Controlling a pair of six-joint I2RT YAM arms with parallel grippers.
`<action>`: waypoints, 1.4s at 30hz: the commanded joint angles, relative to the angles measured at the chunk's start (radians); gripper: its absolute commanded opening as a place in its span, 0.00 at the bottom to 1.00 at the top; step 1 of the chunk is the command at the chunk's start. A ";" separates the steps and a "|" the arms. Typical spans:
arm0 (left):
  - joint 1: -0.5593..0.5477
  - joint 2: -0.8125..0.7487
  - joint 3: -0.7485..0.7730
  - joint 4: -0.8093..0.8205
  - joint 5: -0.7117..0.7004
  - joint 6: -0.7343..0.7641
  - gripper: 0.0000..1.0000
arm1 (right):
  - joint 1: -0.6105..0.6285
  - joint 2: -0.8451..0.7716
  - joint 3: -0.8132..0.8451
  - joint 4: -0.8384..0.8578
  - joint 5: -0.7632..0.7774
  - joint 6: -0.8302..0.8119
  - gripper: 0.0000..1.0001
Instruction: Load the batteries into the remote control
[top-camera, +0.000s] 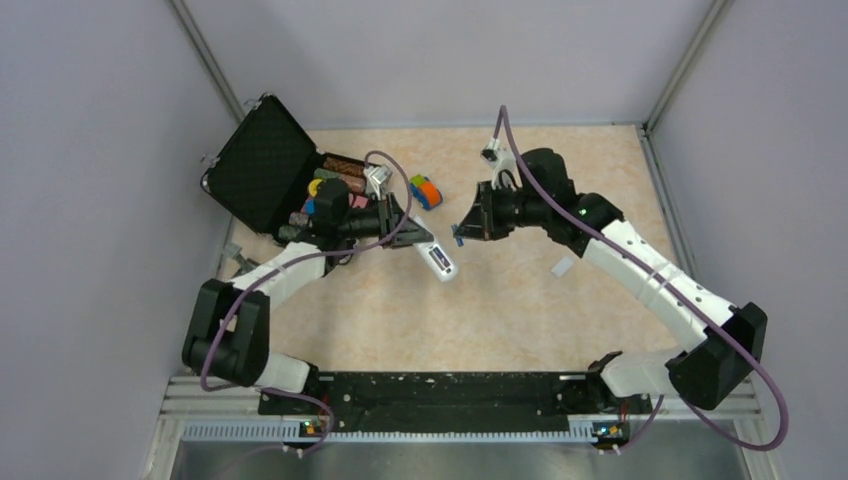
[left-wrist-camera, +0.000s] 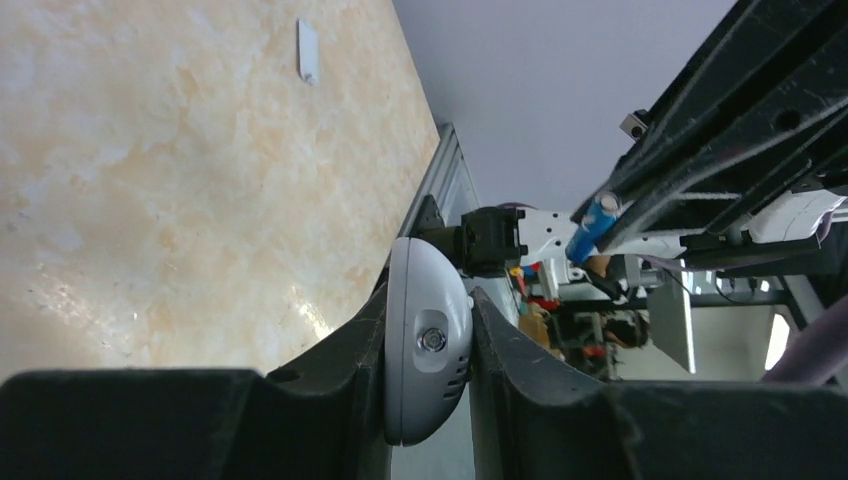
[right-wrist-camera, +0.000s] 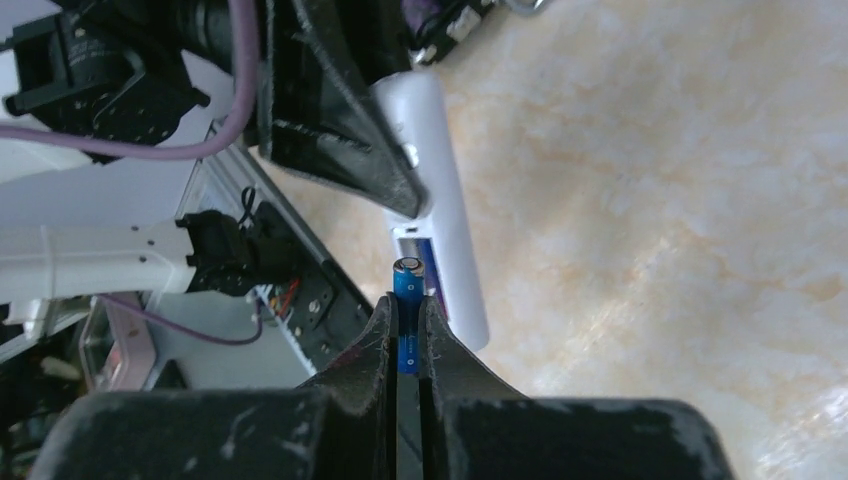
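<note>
My left gripper is shut on the white remote control and holds it above the table, its free end pointing toward the right arm. From the left wrist, the remote's rounded end sits clamped between both fingers. My right gripper is shut on a blue battery, which stands end-up just short of the remote. The remote's compartment is open, and a darker blue-purple strip inside looks like the other battery. From above, the blue battery hangs a short gap to the right of the remote.
An open black case with striped chip stacks stands at the back left. A colourful toy car sits just behind the remote. A small flat white piece lies on the table under the right arm. Grey walls close in the table on three sides.
</note>
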 joint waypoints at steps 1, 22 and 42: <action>-0.028 0.118 0.056 0.095 0.068 -0.062 0.00 | 0.042 0.047 0.048 -0.135 -0.066 0.084 0.00; -0.128 0.365 0.143 0.114 0.224 -0.065 0.00 | 0.139 0.223 0.118 -0.357 0.076 0.073 0.00; -0.128 0.395 0.171 0.112 0.234 -0.075 0.00 | 0.165 0.277 0.132 -0.374 0.178 0.104 0.00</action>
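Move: The empty slot in the remote's battery compartment lies about 4 cm left, 3 cm back and 7 cm below the right hand, which holds the blue battery. The purple battery already in the remote sits some 1 cm farther out than the slot. From the left hand, holding the remote, the blue battery is roughly 7 cm right, 1 cm back and 5 cm above; the toy car stands on the table some 29 cm ahead, 1 cm left and 19 cm below. Lower the pinched blue battery about 11 cm with the right gripper, drawing it back 5 cm early on, then easing nearly straight down to the remote's empty slot; tip the fingers some 30 degrees more steeply downward. Meanwhile sink the remote in the left gripper and carry it rightward under the battery, turning it clockwise, then hold it there. Keep both grips shut. ##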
